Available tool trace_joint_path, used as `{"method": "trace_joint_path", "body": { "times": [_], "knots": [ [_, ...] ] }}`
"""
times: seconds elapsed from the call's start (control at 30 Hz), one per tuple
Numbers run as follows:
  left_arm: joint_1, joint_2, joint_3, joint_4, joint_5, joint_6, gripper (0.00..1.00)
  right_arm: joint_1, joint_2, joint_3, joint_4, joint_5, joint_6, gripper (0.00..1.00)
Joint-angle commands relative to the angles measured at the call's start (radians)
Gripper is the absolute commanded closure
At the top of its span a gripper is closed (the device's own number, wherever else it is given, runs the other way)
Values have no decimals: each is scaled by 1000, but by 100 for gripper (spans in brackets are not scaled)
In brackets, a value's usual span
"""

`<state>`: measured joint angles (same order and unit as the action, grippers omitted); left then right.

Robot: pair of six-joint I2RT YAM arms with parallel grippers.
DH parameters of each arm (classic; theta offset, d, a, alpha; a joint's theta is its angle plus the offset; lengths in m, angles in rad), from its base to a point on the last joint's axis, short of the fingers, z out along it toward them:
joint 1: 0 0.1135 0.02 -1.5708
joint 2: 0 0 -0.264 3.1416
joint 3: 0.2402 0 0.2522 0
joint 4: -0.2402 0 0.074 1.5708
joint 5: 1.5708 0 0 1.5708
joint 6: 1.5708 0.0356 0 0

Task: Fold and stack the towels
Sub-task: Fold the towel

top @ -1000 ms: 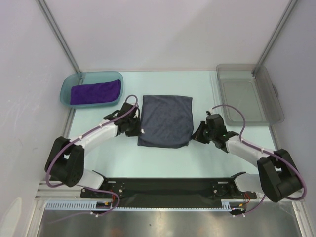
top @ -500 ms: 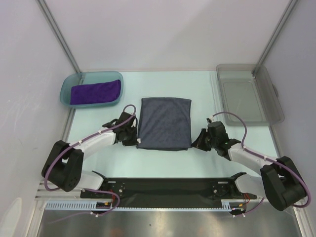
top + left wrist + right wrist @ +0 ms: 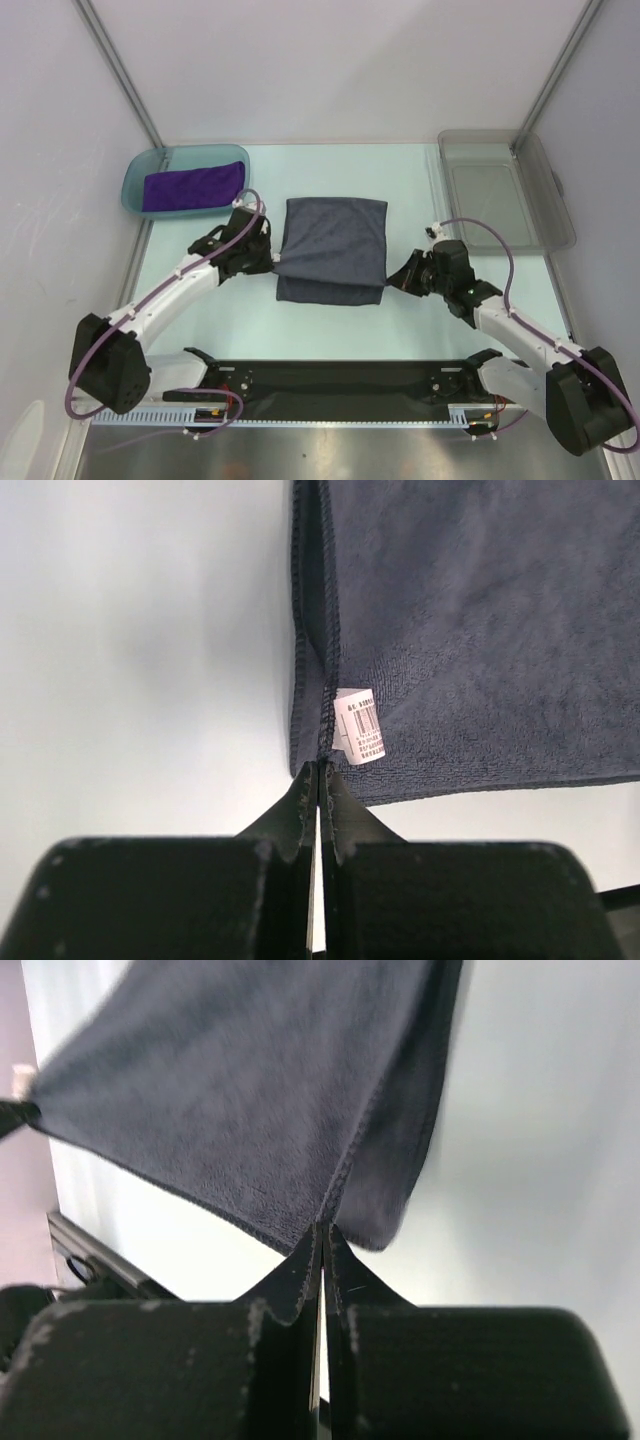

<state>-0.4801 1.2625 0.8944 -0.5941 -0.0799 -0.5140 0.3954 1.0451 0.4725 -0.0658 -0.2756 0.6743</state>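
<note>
A grey-blue towel (image 3: 333,248) lies in the middle of the table, its near edge raised and sagging between the two arms. My left gripper (image 3: 275,260) is shut on the towel's near left corner (image 3: 322,742), beside a small white label (image 3: 360,726). My right gripper (image 3: 392,279) is shut on the near right corner (image 3: 325,1215). A deep purple towel (image 3: 193,186) lies folded in the teal tray (image 3: 134,185) at the back left.
A clear grey bin (image 3: 500,190) stands at the back right. White walls and metal posts close in the table on three sides. The black arm mount (image 3: 340,380) runs along the near edge.
Both grippers have lifted the towel's near corners. The towel's upper layer has come up at the near edge, while the lower layer still lies on the table.
</note>
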Motion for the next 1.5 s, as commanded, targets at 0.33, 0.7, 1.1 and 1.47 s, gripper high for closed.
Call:
{"method": "trace_joint_path", "body": {
  "times": [0.33,0.7,1.1,1.47],
  "knots": [
    [3,35,-250,99,23,-34,100,71,-11,-186,129,26,39,100],
    [3,94,-201,93,54,-29,76,66,1,-147,93,87,-48,88],
    [132,205,389,56,86,383,46,-26,264,421,-112,-28,-416,54],
    [196,656,771,37,167,670,46,-150,746,860,-186,-100,-671,48]
  ]
}}
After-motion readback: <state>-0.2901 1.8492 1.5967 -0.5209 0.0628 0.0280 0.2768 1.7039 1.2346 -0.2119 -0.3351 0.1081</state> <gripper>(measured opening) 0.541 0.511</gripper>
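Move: Both hands still pinch the near corners of the gray towel's raised upper layer. For the left hand, the lower layer's near left corner is about 9 cm below and 4 cm back, while the far left corner is some 26 cm ahead, 1 cm right. The right hand has the lower near right corner about 6 cm below and 2 cm back, and the far right corner roughly 27 cm ahead, 2 cm right. Still pinching the towel's near corners, both hands draw them back about 5 cm and down to the table, then open roughly halfway and let go. They rise and swing some 25 cm forward over the towel towards its far corners, fingers tipping up; they sink again at the end, turning inward, the left clockwise and the right counter-clockwise. ##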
